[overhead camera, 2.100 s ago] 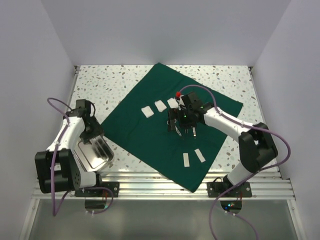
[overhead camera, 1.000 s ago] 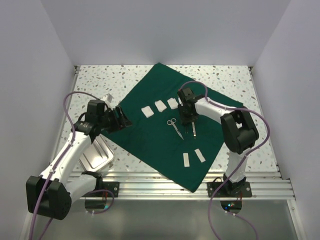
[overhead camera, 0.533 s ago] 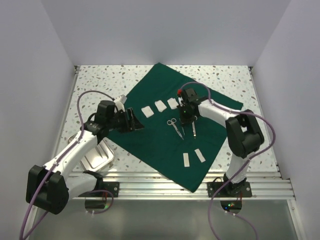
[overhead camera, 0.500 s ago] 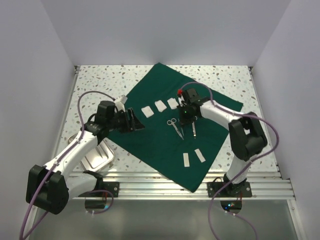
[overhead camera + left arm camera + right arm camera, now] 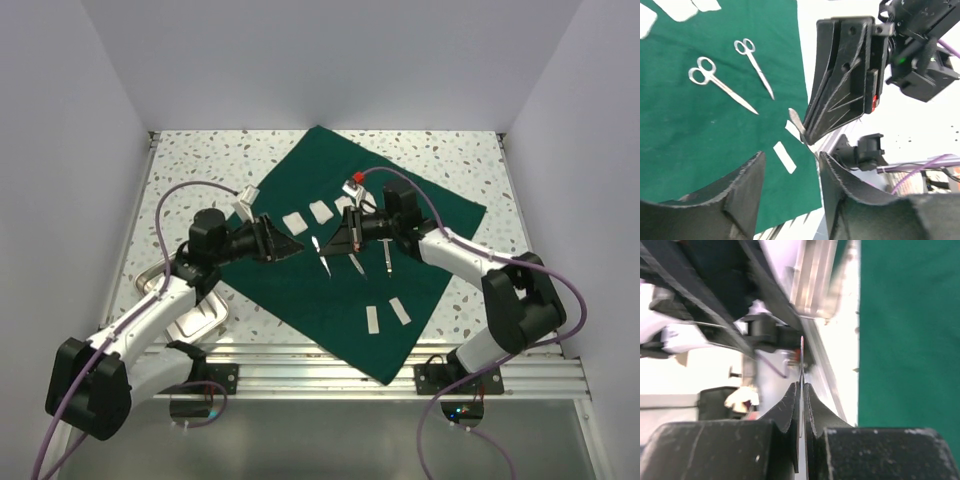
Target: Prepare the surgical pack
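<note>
The surgical pack's dark green drape (image 5: 330, 290) lies spread flat on the speckled table. On it are three white pads (image 5: 321, 211), two white strips (image 5: 372, 319) and two steel scissors (image 5: 722, 87). Above the drape's middle my right gripper (image 5: 336, 243) points left, shut on a thin steel instrument (image 5: 320, 246), which shows edge-on between its pads (image 5: 801, 367). Facing it from the left is my left gripper (image 5: 288, 246), open and holding nothing. In the left wrist view the right gripper (image 5: 807, 136) and the instrument's tip (image 5: 796, 121) hang just beyond the open left fingers (image 5: 747, 190).
A shiny steel tray (image 5: 195, 318) sits on the table at the near left, partly under the left arm. White walls close in the table on three sides. A metal rail (image 5: 320, 365) runs along the near edge. Purple cables loop off both arms.
The left arm swung from the tray out over the drape toward the right gripper, its jaws narrowing. The right gripper shut on the thin instrument, lifted it and turned left.
</note>
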Available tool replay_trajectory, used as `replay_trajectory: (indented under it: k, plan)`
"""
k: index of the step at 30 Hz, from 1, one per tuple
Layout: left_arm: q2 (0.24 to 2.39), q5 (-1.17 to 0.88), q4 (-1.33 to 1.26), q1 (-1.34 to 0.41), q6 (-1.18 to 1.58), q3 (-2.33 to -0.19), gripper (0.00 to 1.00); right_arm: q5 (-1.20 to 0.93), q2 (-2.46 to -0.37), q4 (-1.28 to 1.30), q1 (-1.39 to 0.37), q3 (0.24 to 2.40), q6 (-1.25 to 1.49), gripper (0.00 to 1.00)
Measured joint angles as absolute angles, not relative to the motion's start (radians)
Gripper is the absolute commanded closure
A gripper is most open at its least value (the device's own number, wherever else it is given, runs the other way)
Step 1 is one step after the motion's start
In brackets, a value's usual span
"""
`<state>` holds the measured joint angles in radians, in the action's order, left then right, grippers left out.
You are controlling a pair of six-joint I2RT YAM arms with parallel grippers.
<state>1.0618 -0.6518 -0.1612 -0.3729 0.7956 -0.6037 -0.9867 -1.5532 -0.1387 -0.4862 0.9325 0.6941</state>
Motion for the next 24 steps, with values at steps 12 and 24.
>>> replay_trajectory:
  k: [12, 24]
  plan:
    - [1.1, -0.642, -0.378, -0.463, 0.923, -0.574, 0.61, -1.074, -1.555, -0.473, -0.527, 0.899, 0.943, 1.0]
    - [1.099, -0.633, -0.412, -0.472, 0.954, -0.574, 0.88, -1.068, -1.558, -0.499, -0.535, 0.893, 0.962, 1.0]
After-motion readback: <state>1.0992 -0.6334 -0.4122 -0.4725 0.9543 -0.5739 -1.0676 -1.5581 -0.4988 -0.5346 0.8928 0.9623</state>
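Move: The tweezers, held crosswise in the right fingertips, lie about 8 cm to the left hand's right, some 2 cm back and 2 cm lower. Well below, the large scissors lie about 8 cm ahead and 16 cm right of the left hand, the nearest gauze pad about 20 cm ahead and 2 cm right. From the right hand, the left fingers wait about 9 cm left, level ahead and 2 cm higher. Rising, both hands converge about 5 cm sideways, the right still gripping the tweezers, which the left closes and pinches. ##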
